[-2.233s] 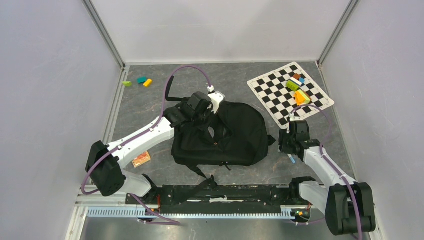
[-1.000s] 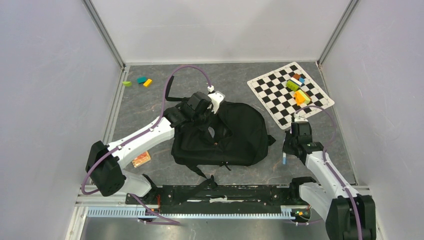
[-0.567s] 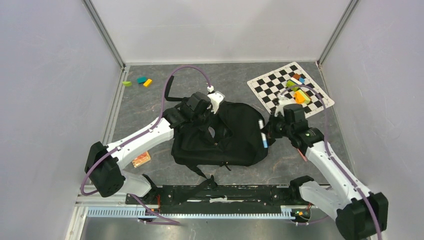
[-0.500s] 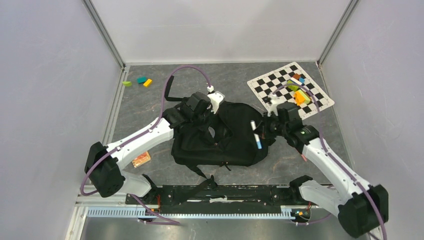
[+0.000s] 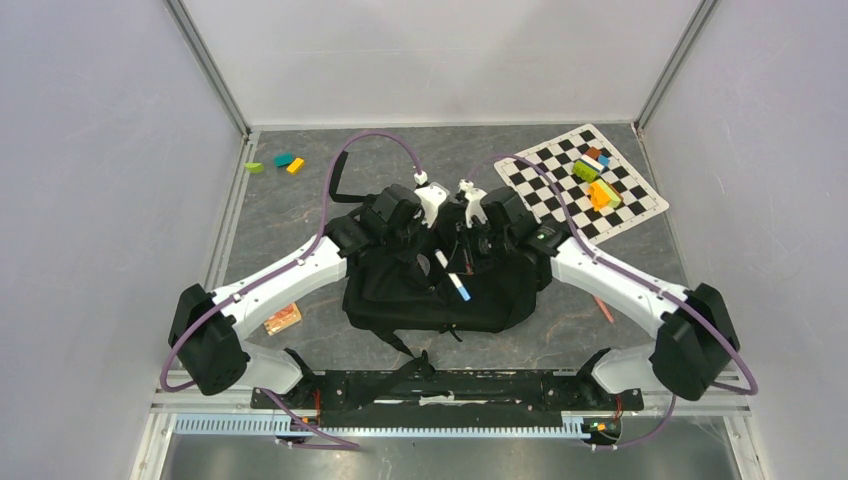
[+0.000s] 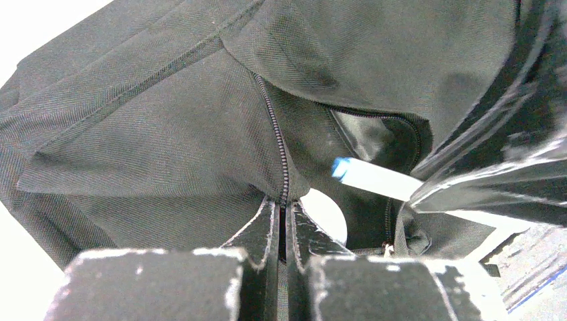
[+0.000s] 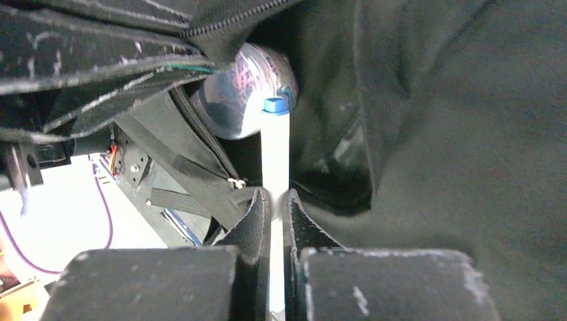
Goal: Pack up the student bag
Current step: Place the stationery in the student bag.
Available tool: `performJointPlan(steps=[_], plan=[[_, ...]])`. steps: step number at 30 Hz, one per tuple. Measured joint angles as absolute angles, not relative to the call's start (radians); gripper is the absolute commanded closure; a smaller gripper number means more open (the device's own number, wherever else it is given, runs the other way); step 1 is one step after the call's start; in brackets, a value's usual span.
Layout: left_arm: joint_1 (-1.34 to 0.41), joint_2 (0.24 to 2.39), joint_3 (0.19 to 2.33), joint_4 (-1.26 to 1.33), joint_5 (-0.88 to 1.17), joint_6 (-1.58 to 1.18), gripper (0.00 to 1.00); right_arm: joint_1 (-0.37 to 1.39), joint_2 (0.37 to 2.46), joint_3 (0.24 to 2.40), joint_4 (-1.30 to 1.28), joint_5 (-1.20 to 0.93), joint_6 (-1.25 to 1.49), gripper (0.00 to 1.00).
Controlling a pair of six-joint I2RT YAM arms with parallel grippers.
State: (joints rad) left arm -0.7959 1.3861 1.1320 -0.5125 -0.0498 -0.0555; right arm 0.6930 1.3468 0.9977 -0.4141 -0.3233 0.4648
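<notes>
The student bag (image 5: 490,290), a black backpack, lies in the middle of the table. My left gripper (image 5: 420,243) is shut on the bag's zipper edge (image 6: 283,194) and holds that edge up, so a pocket opening gapes. In the left wrist view the left gripper (image 6: 283,208) pinches the zipper tape. My right gripper (image 5: 468,250) is shut on a white pen with a blue cap (image 5: 452,277). It holds the pen over the bag, right beside the left gripper. In the right wrist view the pen (image 7: 275,147) sticks out from the right gripper (image 7: 275,198) with its cap at the dark opening.
A checkered mat (image 5: 545,185) at the back right carries coloured blocks (image 5: 597,180). More small blocks (image 5: 280,162) lie at the back left. An orange item (image 5: 282,319) sits near the left arm. A thin reddish stick (image 5: 604,309) lies right of the bag. A shiny rounded thing (image 7: 244,93) shows behind the pen's cap.
My right arm has swung left from the table beside the bag, carrying the pen over the bag to the held-up opening. The left arm and bag have stayed still.
</notes>
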Motion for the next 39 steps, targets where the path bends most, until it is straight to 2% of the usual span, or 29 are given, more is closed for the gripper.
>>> performJointPlan(steps=[8,16,29,39], plan=[[-0.796,1.382,1.13,-0.508,-0.049,-0.056,0.98,0.707,1.443,1.041,-0.355,-0.276,0.512,1.0],[-0.796,1.382,1.129,-0.504,-0.043,-0.056,0.98,0.712,1.502,1.041,-0.179,-0.218,0.599,1.0],[-0.796,1.382,1.128,-0.499,-0.042,-0.056,0.98,0.795,1.533,0.965,0.069,0.022,0.669,1.0],[-0.796,1.379,1.128,-0.499,-0.035,-0.056,0.98,0.826,1.531,0.949,0.081,0.179,0.619,1.0]])
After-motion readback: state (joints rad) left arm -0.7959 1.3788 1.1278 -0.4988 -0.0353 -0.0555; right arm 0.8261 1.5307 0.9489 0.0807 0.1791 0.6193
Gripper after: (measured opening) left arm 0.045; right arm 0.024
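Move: The right gripper holds the white marker over the bag. The bag's open mouth lies about 6 cm ahead of it, 3 cm to its left and 6 cm below. The clear cup inside sits some 7 cm left, 3 cm ahead and 8 cm lower, and the bag edge pinched by the left gripper is 7 cm left, 4 cm ahead, about level. From the left gripper the mouth is roughly 5 cm right, 2 cm ahead, 6 cm below. Carry the marker forward about 8 cm and some 4 cm left, dipping only about a centimetre, so that its front end goes in under the flap at the mouth, past the right of the cup. As you go, swing the right fingers clockwise and flatter, some 30 degrees, keeping them shut on the marker; hold the bag edge still with the left. ##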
